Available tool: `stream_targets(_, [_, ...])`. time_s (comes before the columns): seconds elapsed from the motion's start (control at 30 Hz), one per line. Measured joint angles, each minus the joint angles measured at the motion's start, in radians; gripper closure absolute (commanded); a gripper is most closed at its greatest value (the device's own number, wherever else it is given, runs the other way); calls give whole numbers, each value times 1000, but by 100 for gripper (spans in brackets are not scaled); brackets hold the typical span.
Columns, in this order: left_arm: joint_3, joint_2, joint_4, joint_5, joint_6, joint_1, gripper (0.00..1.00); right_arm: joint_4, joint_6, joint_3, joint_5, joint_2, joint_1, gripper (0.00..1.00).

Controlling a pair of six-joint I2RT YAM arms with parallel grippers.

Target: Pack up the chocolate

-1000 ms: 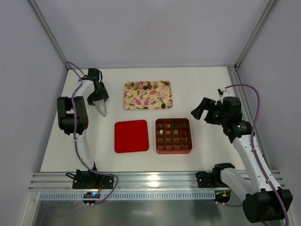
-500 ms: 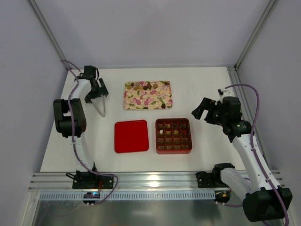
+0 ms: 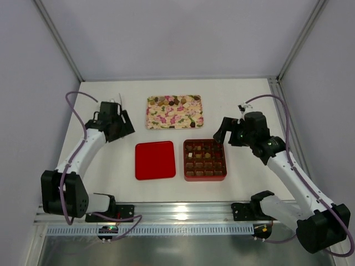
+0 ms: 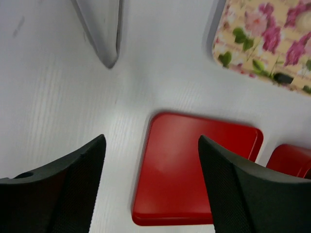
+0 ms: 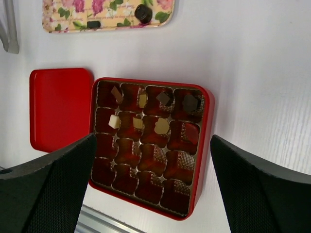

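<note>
Several pieces of chocolate (image 3: 169,101) lie along the far edge of the flowered tray (image 3: 183,117); one dark piece (image 5: 143,13) shows in the right wrist view. More chocolate (image 5: 162,126), pale and dark, sits in the two far rows of the red box (image 3: 204,177), whose rim (image 5: 208,145) frames a brown gridded insert. My right gripper (image 3: 222,134) (image 5: 153,138) hovers open above the box. My left gripper (image 3: 126,130) (image 4: 151,138) hangs open and empty over the left part of the table, by the red lid (image 3: 155,160) (image 4: 194,174).
A grey pointed tool (image 4: 104,34) (image 5: 7,29) lies on the white table left of the tray. The lid lies flat just left of the box. An aluminium rail (image 3: 183,213) runs along the near edge.
The left arm has risen and moved toward the lid, leaving the grey tool behind it. The right gripper has moved left to above the box.
</note>
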Motion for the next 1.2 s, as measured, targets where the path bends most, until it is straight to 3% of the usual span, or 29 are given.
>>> stream_targets(0.1, [-159,-74,-10,35,-26,-9,35,1,13,20,27,23,76,2])
stream_targets(0.2, [-225,-101,-50,74,-30,-23,40,8,28,47,53,56,144,3])
stream_targets(0.43, [-177,23,-75,122,10,-76,54,34,58,103,92,152,257,3])
stream_targets(0.83, [-83,280,-116,158,115,-76,64,69,64,197,98,262,326,3])
stream_targets(0.97, [-67,326,-131,165,137,-73,74,82,64,227,90,309,336,3])
stream_targets(1.13, [-40,359,-140,195,162,-47,100,98,62,265,60,375,352,3])
stream_targets(1.2, [-29,370,-146,213,175,-37,100,107,60,280,45,403,356,3])
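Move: The red lid lies flat with its middle about 10 cm back and 13 cm right of the left hand, 13 cm below; the chocolate box stands at the same distance back but some 35 cm right. The tweezers lie about 13 cm ahead and 8 cm left, the flowered tray 14 cm ahead and 21 cm right. From the right hand, the lid's middle is some 30 cm left, 3 cm back and 17 cm down, with the box between, 7 cm left and 3 cm back. The empty left hand draws back about 7 cm while sinking, then drops almost straight down, some 12 cm lower in all and slightly to the right, its wrist tipping down about 30 degrees and turning a little clockwise, until the narrowing fingers shut from wide open on the lid's left rim, just below the far left corner. Meanwhile the right hand, fingers staying wide open, sweeps some 14 cm left over the box towards the lid, keeping its height and turning about 15 degrees counter-clockwise. ##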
